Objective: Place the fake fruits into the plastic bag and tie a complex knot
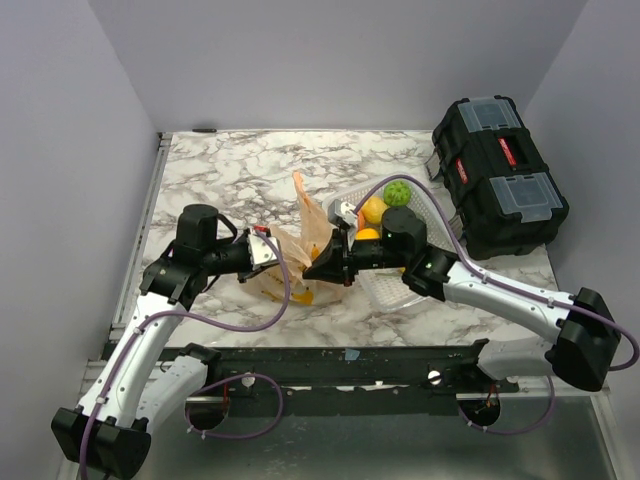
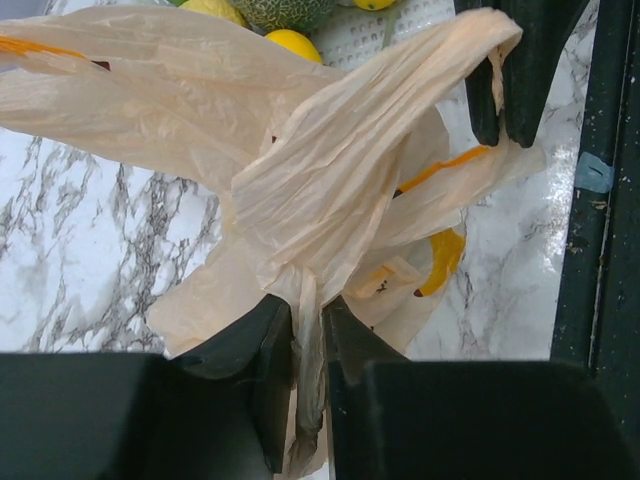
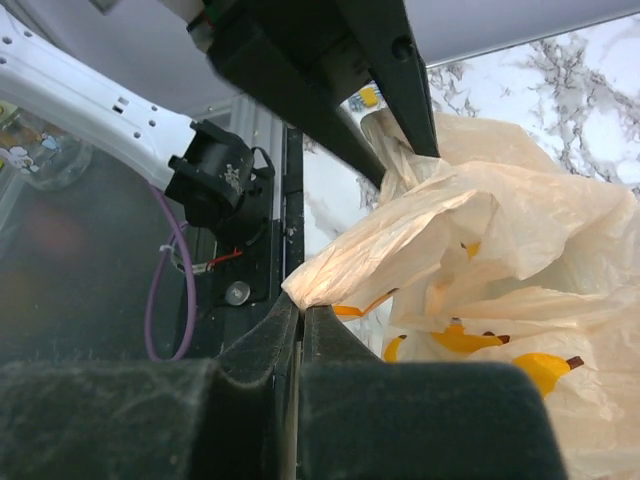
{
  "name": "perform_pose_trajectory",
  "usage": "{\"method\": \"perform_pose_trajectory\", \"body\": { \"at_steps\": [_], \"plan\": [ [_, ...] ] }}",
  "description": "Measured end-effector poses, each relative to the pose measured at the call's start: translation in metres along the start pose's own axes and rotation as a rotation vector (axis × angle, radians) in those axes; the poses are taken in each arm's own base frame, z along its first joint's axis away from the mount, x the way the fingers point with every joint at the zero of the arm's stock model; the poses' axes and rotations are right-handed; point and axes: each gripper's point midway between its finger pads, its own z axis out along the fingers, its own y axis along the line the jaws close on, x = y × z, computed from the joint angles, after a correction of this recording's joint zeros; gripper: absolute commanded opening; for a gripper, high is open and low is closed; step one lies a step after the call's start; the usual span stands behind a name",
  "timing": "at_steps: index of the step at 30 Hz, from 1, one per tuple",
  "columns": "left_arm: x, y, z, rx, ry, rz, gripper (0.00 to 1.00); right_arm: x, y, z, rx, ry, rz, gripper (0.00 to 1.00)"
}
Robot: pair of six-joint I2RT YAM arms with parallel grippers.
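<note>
The pale-orange plastic bag (image 1: pixel 297 272) lies crumpled on the marble between my two grippers, with one handle strip (image 1: pixel 307 203) standing up. My left gripper (image 1: pixel 267 249) (image 2: pixel 307 305) is slightly open around a thin twisted strip of the bag (image 2: pixel 306 340). My right gripper (image 1: pixel 326 263) (image 3: pixel 302 306) is shut on the tip of the other handle loop (image 3: pixel 370 255); its fingers (image 2: pixel 505 95) show at the top right of the left wrist view. Yellow and orange patches (image 2: pixel 445 260) show at the bag. The knot is not in view. A green fruit (image 1: pixel 397 192) and yellow fruit (image 1: pixel 374 208) sit in the basket.
A white lattice basket (image 1: pixel 428 205) stands right of the bag, under my right arm. A black toolbox (image 1: pixel 500 175) fills the far right of the table. The black front rail (image 1: pixel 350 362) runs along the near edge.
</note>
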Motion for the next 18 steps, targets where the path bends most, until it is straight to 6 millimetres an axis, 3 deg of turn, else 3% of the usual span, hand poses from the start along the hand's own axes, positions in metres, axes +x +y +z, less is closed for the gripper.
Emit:
{"method": "perform_pose_trajectory", "body": {
  "at_steps": [3, 4, 8, 13, 18],
  "plan": [
    [0.004, 0.001, -0.002, -0.011, 0.022, 0.025, 0.79, -0.007, 0.002, 0.000, -0.003, -0.020, 0.004, 0.01],
    [0.006, 0.003, -0.003, -0.024, 0.032, 0.042, 0.97, -0.009, 0.002, 0.000, -0.005, -0.026, 0.009, 0.01],
    [0.007, -0.001, -0.016, -0.097, 0.027, 0.141, 0.99, -0.018, 0.006, 0.001, -0.018, -0.050, 0.025, 0.01],
    [-0.037, -0.007, -0.040, -0.159, -0.065, 0.342, 0.99, -0.019, 0.010, 0.002, -0.040, -0.056, 0.057, 0.01],
    [-0.067, -0.012, -0.039, -0.126, -0.108, 0.484, 0.99, -0.019, 0.012, 0.005, -0.062, -0.054, 0.085, 0.01]
  ]
}}
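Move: The plastic bag's twisted neck sits between the left fingers, right at their hand point; from the right hand this neck is about 3 cm ahead, 5 cm to the left and some 3 cm lower. The bag's body with the fruit hangs about 13 cm below the left hand, 2 cm back and 1 cm to its right. The fruit basket's middle lies some 20 cm to the left hand's right, 3 cm ahead and 16 cm below. The bag's neck is let go as the left fingers spread from nearly shut to wide open; the left hand then draws up about 7 cm and some 3 cm back, its right-pointing fingers tilting upward through nearly 30 degrees. The bag's end stays pinched in the shut right fingers, which lift it about 2 cm. ##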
